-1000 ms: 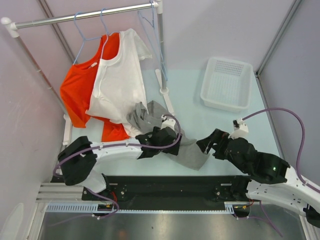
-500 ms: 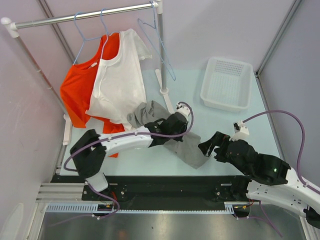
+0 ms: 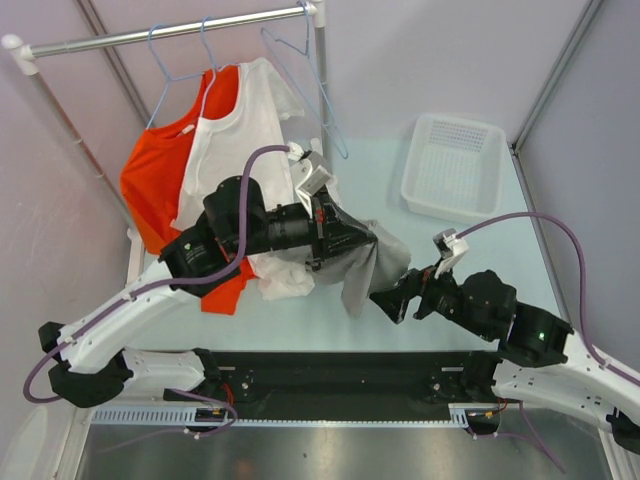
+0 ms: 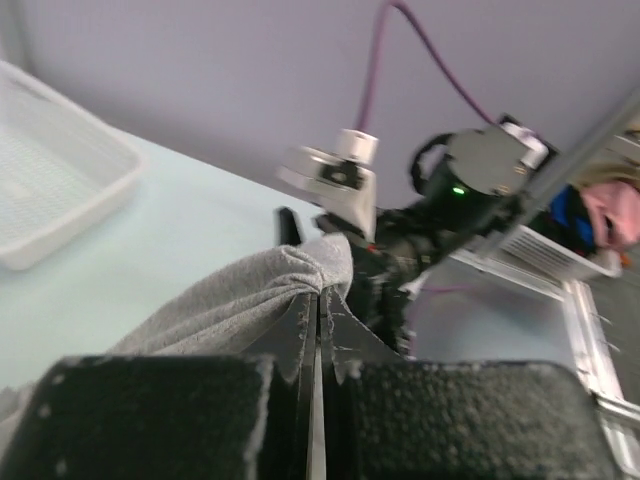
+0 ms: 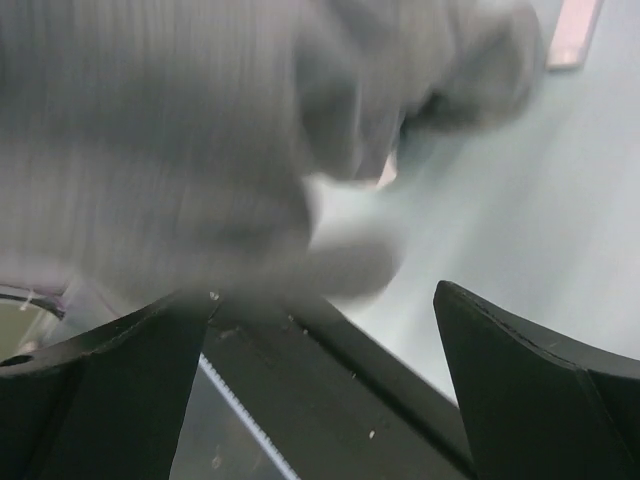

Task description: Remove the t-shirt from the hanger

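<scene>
A grey t-shirt [image 3: 375, 262] is off its hanger and hangs in the air above the table from my left gripper [image 3: 368, 238]. In the left wrist view the left gripper [image 4: 320, 296] is shut on a bunched fold of the grey t-shirt [image 4: 240, 305]. My right gripper [image 3: 390, 300] is open just below and right of the shirt's hanging lower edge. In the right wrist view the blurred grey t-shirt [image 5: 200, 150] fills the upper left, above the open right gripper [image 5: 325, 310]. An empty blue hanger [image 3: 305, 70] hangs from the rail [image 3: 170, 32].
An orange shirt [image 3: 155, 185] and a white shirt [image 3: 240, 150] hang on hangers from the rail at the back left. A white basket [image 3: 455, 165] stands at the back right and also shows in the left wrist view [image 4: 50, 190]. The rack's post [image 3: 323, 100] stands mid-back.
My left arm has risen and carried the grey t-shirt up off the table and to the right. My right gripper has moved left under it. The empty hanger has swung.
</scene>
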Robot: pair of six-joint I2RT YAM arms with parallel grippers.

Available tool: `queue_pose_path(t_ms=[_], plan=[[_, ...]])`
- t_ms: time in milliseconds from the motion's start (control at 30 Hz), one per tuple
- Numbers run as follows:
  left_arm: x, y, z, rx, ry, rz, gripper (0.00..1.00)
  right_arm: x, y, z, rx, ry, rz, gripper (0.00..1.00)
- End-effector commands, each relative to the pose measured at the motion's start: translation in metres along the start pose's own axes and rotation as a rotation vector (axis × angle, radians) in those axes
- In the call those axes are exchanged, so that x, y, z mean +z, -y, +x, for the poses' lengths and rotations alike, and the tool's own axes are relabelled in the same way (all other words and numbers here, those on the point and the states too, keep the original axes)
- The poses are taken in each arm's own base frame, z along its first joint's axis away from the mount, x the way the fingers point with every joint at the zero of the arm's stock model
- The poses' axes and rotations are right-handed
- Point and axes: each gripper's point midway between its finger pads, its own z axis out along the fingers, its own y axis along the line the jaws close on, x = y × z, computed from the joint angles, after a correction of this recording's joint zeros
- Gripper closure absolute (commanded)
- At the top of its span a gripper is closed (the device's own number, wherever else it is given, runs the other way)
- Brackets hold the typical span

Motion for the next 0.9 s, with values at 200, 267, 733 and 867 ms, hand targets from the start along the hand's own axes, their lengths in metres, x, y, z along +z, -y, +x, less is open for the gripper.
queue_pose_path(t_ms=[200,267,733,867], plan=[[-0.008,0.081,-0.037,-0.18,0.017,0.404,1.0,0.035,-0.051,-0.043,-0.141,0.185,-0.179,0.0],[-0.006,0.091,-0.048,-0.182,0.033,0.462,1.0,0.04,-0.054,-0.046,-0.114,0.199,-0.172,0.01],[-0.01,0.014,0.001,-0.123,-0.008,0.035,1.0,-0.059,-0.043,-0.149,0.027,0.432,-0.025,1.0],[-0.019,-0.027,0.031,-0.12,-0.038,-0.16,1.0,-0.055,-0.037,-0.152,-0.027,0.372,0.073,1.0]])
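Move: My left hand already has the grey t-shirt pinched at its tips; the t-shirt's middle hangs about 12 cm below that hand and some 2 cm back. From my open right hand, the t-shirt's middle is roughly 3 cm ahead, 6 cm left and 4 cm higher. From my right hand too, the hanging white t-shirt is about 20 cm ahead, 30 cm left and 10 cm up; the basket is some 35 cm ahead, 21 cm right and 22 cm lower. I reach my right hand about 5 cm left, slightly forward and up into the hanging grey t-shirt, shut its fingers on the cloth, then swing it back right about 8 cm while lifting some 11 cm. My left hand keeps its pinch, drawing back 5 cm with a 20-degree clockwise turn, then easing forward and right again as the turn unwinds. ##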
